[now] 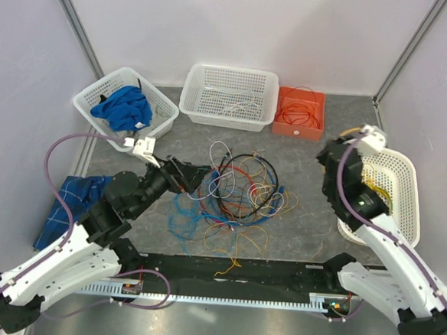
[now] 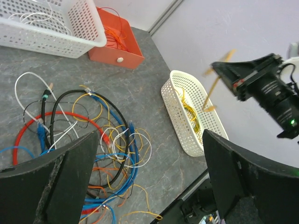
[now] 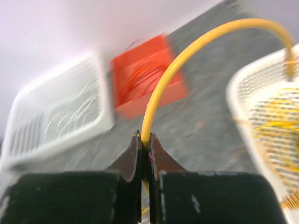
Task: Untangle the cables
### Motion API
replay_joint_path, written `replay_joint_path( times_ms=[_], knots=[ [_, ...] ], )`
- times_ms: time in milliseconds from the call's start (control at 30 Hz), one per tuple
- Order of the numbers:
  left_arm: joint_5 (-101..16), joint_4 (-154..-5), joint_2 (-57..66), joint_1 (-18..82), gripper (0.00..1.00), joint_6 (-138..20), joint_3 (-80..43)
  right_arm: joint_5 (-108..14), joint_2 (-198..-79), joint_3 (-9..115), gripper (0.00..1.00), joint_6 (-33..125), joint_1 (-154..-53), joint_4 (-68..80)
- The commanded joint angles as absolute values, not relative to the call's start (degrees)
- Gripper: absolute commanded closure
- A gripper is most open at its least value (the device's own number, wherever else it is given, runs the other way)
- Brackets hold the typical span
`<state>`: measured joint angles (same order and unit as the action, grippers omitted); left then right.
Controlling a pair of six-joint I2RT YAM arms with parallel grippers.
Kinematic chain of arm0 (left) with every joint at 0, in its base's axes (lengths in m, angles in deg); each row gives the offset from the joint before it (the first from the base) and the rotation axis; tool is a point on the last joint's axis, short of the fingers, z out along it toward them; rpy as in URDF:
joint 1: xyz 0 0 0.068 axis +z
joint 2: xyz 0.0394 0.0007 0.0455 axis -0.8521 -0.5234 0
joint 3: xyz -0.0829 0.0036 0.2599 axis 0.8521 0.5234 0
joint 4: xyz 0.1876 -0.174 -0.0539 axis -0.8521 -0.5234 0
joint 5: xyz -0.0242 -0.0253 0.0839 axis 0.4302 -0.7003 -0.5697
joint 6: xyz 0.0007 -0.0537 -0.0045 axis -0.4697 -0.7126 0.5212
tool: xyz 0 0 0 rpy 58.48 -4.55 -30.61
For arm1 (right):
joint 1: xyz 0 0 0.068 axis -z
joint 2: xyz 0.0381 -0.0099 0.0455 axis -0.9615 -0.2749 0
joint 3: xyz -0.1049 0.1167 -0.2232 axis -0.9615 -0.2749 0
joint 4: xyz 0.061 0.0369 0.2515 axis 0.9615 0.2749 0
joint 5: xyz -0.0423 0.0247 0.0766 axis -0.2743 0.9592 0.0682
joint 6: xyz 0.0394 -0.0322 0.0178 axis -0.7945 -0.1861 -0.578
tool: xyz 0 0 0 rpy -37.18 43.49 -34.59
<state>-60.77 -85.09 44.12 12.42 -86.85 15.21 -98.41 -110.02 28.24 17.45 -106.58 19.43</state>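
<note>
The cables (image 1: pixel 233 187) lie in a loose tangle of yellow, orange, red, blue, black and white loops in the middle of the table, also seen in the left wrist view (image 2: pixel 88 135). My left gripper (image 1: pixel 188 173) hovers at the tangle's left edge, wide open with nothing between its fingers (image 2: pixel 149 140). My right gripper (image 1: pixel 337 147) is raised beside the white oval basket (image 1: pixel 415 188) and is shut (image 3: pixel 145 135) on a yellow cable (image 3: pixel 187 51). That cable hangs in the air, not yet in the basket (image 3: pixel 238 88), where more yellow cable lies.
An orange bin (image 1: pixel 296 131) holding orange cable and a white rectangular basket (image 1: pixel 225 115) holding white cable stand at the back. A basket (image 1: pixel 90 97) with blue cloth stands back left. More blue cloth (image 1: pixel 71 203) lies at the left. A black rail (image 1: pixel 231 271) runs along the near edge.
</note>
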Motion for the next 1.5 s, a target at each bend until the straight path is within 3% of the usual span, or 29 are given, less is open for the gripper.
replay_joint_path(
  times_ms=[0, 100, 233, 567, 600, 667, 700, 800, 1133, 1300, 1467],
  knots=[
    [-61.46, -86.9, 47.17, 12.56, 0.0, -91.41, 19.57, -104.15, -107.18, 30.56, 1.0, 14.22, -96.3, 25.29],
    [-58.29, -87.68, 47.18, 12.56, 0.0, -93.87, 21.34, -102.33, -109.2, 32.06, 1.0, 14.31, -82.36, 27.58],
    [-56.0, -88.39, 46.38, 12.47, 0.0, -96.34, 23.1, -96.52, -113.58, 30.84, 1.0, 12.73, -72.57, 28.81],
    [-52.66, -89.18, 46.91, 12.56, 0.0, -98.19, 26.79, -94.5, -126.95, 29.5, 1.0, 9.56, -68.95, 25.39],
    [-52.75, -89.36, 47.17, 12.56, 0.0, -98.27, 26.97, -93.71, -128.09, 29.86, 0.78, 10.17, -68.95, 25.3],
    [-53.45, -89.97, 48.23, 12.56, 0.0, -98.19, 27.41, -92.65, -128.01, 30.92, 0.52, 10.61, -69.12, 25.12],
    [-53.8, -90.06, 48.49, 12.56, 0.0, -98.1, 27.41, -93.0, -126.27, 30.92, 0.35, 10.44, -70.34, 25.12],
    [-54.77, -90.15, 49.37, 12.56, 0.0, -97.57, 27.15, -96.95, -121.01, 31.09, 0.11, 10.79, -76.82, 23.45],
    [-55.82, -94.18, 42.97, 12.47, 0.0, -92.48, 20.66, -94.14, -117.99, 31.55, 0.08, 17.12, -109.96, 20.82],
    [-59.51, -101.47, 35.07, 12.56, 0.0, -91.95, 16.34, -106.42, -120.7, 27.49, 0.05, 22.81, -135.07, 13.79],
    [-61.89, -106.06, 30.3, 12.56, 0.0, -92.65, 13.0, -108.12, -126.34, 28.02, 0.04, 26.26, -144.17, 11.67]
  ],
)
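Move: The right hand, already carrying a thick yellow cable, has the right-hand white basket with the yellow coil about 18 cm to its right, 3 cm nearer the base and 23 cm lower; the orange box stands some 21 cm ahead and 8 cm left of this hand, the cable tangle about 22 cm left and 4 cm back. For the open left hand, the tangle's middle lies roughly 7 cm ahead, 11 cm right and 28 cm below. Still pinching the yellow cable, the right hand swings about 20 cm right over the white basket, sinks some 12 cm with its fingers tipping down, and opens wide to let go; it then climbs out and sweeps nearly 40 cm left and about 10 cm back to the tangle, dipping again. The left hand, open throughout, sinks some 13 cm towards the tangle, tipping its fingers down about 25 degrees. ##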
